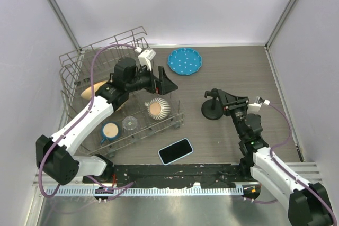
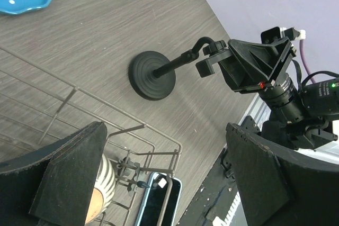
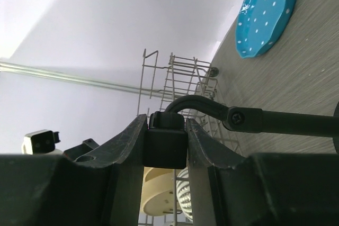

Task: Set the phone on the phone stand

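Note:
The phone (image 1: 175,151) lies flat on the table near the front edge, screen up, just right of the dish rack; the left wrist view shows it (image 2: 159,200) behind the rack wires. The black phone stand (image 1: 212,111) stands on its disc base (image 2: 152,74) at centre right. My right gripper (image 1: 222,99) is shut on the stand's clamp cradle (image 3: 166,149), with a finger pressed against each side. My left gripper (image 1: 170,84) is open and empty, held above the rack's right edge, well away from the phone.
A wire dish rack (image 1: 79,70) fills the left side and holds a ribbed cup (image 1: 157,108), a blue mug (image 1: 110,130), a clear glass (image 1: 130,124) and a wooden item (image 1: 92,89). A blue dotted plate (image 1: 185,61) lies at the back centre.

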Robot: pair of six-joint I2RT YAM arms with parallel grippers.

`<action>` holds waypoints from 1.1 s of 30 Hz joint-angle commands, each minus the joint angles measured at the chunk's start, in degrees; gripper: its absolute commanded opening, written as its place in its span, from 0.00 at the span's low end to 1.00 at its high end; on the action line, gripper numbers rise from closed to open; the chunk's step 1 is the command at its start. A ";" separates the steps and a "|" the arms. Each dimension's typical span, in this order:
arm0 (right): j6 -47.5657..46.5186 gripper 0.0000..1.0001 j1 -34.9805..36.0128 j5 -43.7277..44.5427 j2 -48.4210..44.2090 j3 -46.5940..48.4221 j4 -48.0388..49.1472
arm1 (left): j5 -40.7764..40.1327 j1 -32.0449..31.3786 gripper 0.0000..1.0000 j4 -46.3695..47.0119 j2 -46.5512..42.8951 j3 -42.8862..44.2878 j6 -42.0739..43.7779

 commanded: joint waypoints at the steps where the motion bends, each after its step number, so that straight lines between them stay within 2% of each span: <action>1: -9.70 0.01 0.02 5.10 -3.15 2.51 -17.10 | 1.10 -1.84 1.00 -0.20 0.53 3.10 0.97; 7: -11.73 0.01 0.11 5.55 -4.03 0.31 -19.40 | 0.40 -3.42 1.00 -1.34 0.80 3.54 2.12; 10: -11.99 0.01 0.02 3.71 -3.42 -0.48 -16.78 | 0.04 -3.69 1.00 -1.43 0.80 3.63 2.38; 11: -12.34 0.01 -0.06 1.87 -2.20 0.13 -11.11 | 0.04 -3.77 1.00 -1.43 0.88 3.63 2.29; 16: -11.13 0.01 0.02 -9.71 11.49 6.81 3.86 | -0.04 -3.86 1.00 -1.17 0.80 3.46 2.03; 18: -10.33 0.01 0.11 -11.67 14.41 10.23 8.63 | -0.39 -3.95 1.00 -1.17 0.71 3.37 2.21; 23: -4.89 0.01 1.60 -12.91 22.23 14.63 16.89 | -1.80 -3.95 1.00 -1.78 0.62 3.46 3.00; 33: 3.03 0.01 1.87 -12.47 34.98 13.85 33.59 | -1.89 -3.95 1.00 -1.87 0.62 3.46 3.08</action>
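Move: The right hand already holds the phone stand by its head, with the round base nearly straight below, about 2 cm back and 1 cm right, some 17 cm down. The bare table spot it goes to lies about 4 cm ahead and 6 cm left; the blue plate is roughly 22 cm ahead and 12 cm left, the phone 23 cm back and 17 cm left. From the left hand that spot is some 15 cm right, 2 cm back and well below. Keeping its pinch on the head of the phone stand, the right hand first eases about 1 cm to the right, then reverses and carries the stand left and forward, to end some 7 cm left and 5 cm ahead of where it began, towards the bare table between plate and phone. It stays within about a centimetre of its starting height and turns some 15 degrees counter-clockwise on that second leg, while the wide-open, empty left hand shifts about 2 cm back and right. ##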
